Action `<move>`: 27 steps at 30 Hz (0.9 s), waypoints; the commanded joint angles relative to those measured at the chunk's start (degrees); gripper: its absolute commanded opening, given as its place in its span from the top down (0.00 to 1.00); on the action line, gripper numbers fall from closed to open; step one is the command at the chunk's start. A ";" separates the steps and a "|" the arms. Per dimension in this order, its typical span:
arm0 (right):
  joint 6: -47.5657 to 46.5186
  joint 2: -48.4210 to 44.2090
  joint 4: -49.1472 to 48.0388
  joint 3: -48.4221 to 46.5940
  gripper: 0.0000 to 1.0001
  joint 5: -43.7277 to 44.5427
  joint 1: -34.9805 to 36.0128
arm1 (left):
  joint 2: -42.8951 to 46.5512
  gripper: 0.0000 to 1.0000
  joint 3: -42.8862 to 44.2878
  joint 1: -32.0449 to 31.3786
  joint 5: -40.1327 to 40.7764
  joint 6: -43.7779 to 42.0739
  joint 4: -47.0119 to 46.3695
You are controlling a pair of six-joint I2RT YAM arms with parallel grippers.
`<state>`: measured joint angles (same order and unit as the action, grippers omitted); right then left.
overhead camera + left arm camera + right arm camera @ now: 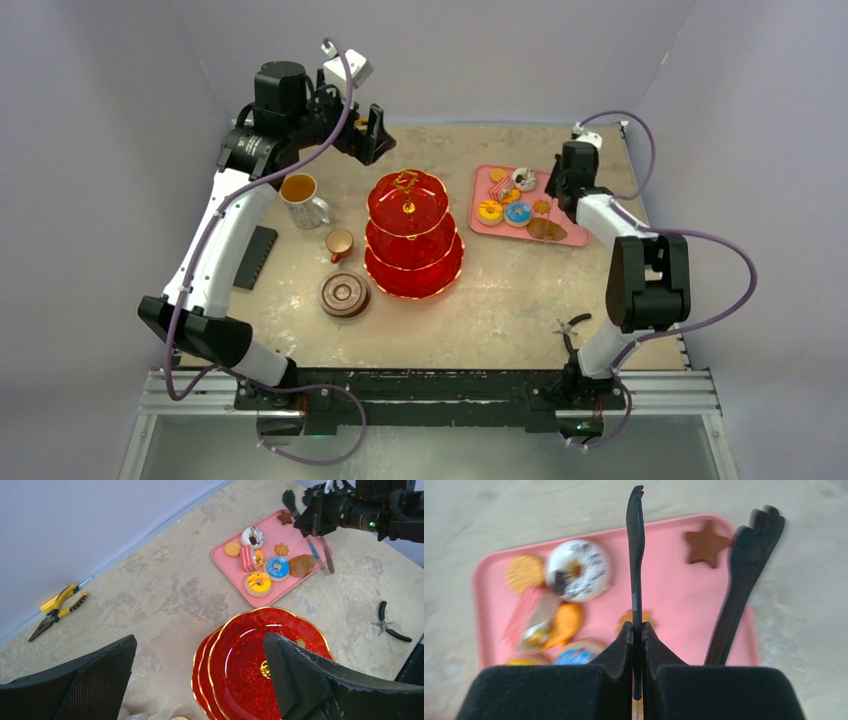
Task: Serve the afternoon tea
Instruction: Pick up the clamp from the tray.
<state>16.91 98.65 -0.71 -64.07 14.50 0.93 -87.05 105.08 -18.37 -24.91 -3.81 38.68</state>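
The red three-tier stand (413, 235) (270, 665) with its gold handle stands mid-table. Left of it are a white mug of amber tea (300, 195), a small brown cup (340, 243) and a round brown saucer (344, 294). Colourful pastries (515, 205) (260, 565) (574, 575) lie on a pink tray (480, 190) (674, 590). My right gripper (565, 175) (637, 630) hangs over the tray, shut on one arm of the black tongs (636, 555) (320, 555); the other arm sticks out free to the right. My left gripper (372, 130) (200, 680) hovers wide open behind the stand, holding nothing.
Yellow pliers (57, 610) lie by the back wall. Black pliers (572, 328) (390, 627) rest near the right arm's base. A flat black rectangular object (255, 257) lies at the left, beside the left arm.
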 commanded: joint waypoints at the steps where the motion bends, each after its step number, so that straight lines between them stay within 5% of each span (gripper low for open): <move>1: -0.79 -6.63 1.74 -0.57 1.00 -4.59 6.09 | 3.16 0.01 -0.76 0.50 -6.31 -3.37 -1.62; 7: -6.10 -14.58 7.93 -8.62 1.00 -25.48 12.25 | 6.14 0.01 -1.34 0.15 -14.44 -16.99 -2.47; 12: -7.59 -19.08 15.27 -17.55 1.00 -34.96 18.35 | 11.64 0.01 -6.28 -3.52 -14.76 -37.73 -5.83; 20: -4.80 -22.33 21.53 -27.91 1.00 -43.31 24.32 | 25.05 0.01 -32.17 -10.68 -13.14 -84.00 -33.88; 27: -4.86 -19.40 26.53 -36.58 1.00 -42.71 30.48 | 24.27 0.01 -33.76 -11.61 -17.14 -100.52 -42.15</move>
<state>11.79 77.38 21.71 -95.02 -26.33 28.95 -62.96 71.92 -29.58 -37.78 -86.98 6.04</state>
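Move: The right hand already holds the clamp about 8 cm above where it gripped it. From this hand the open left gripper, which the clamp is carried towards, is some 49 cm left, 10 cm back and 27 cm higher. The tiered stand is roughly 40 cm left and 17 cm back, the tray's middle 9 cm left and 10 cm below. From the left hand the clamp is about 49 cm right, 10 cm ahead and 28 cm down; the stand is 11 cm right, 7 cm back. Keeping the clamp pinched, the right hand sweeps it up and left off over the tray towards the left gripper, some 30 cm each way and about half that back, swinging its fingers from forward-down to level, forward-left. The left hand, fingers wide open, draws back about 10 cm, rises less, and rolls about 90 degrees clockwise seen from behind it, fingers ending level and pointing right. ##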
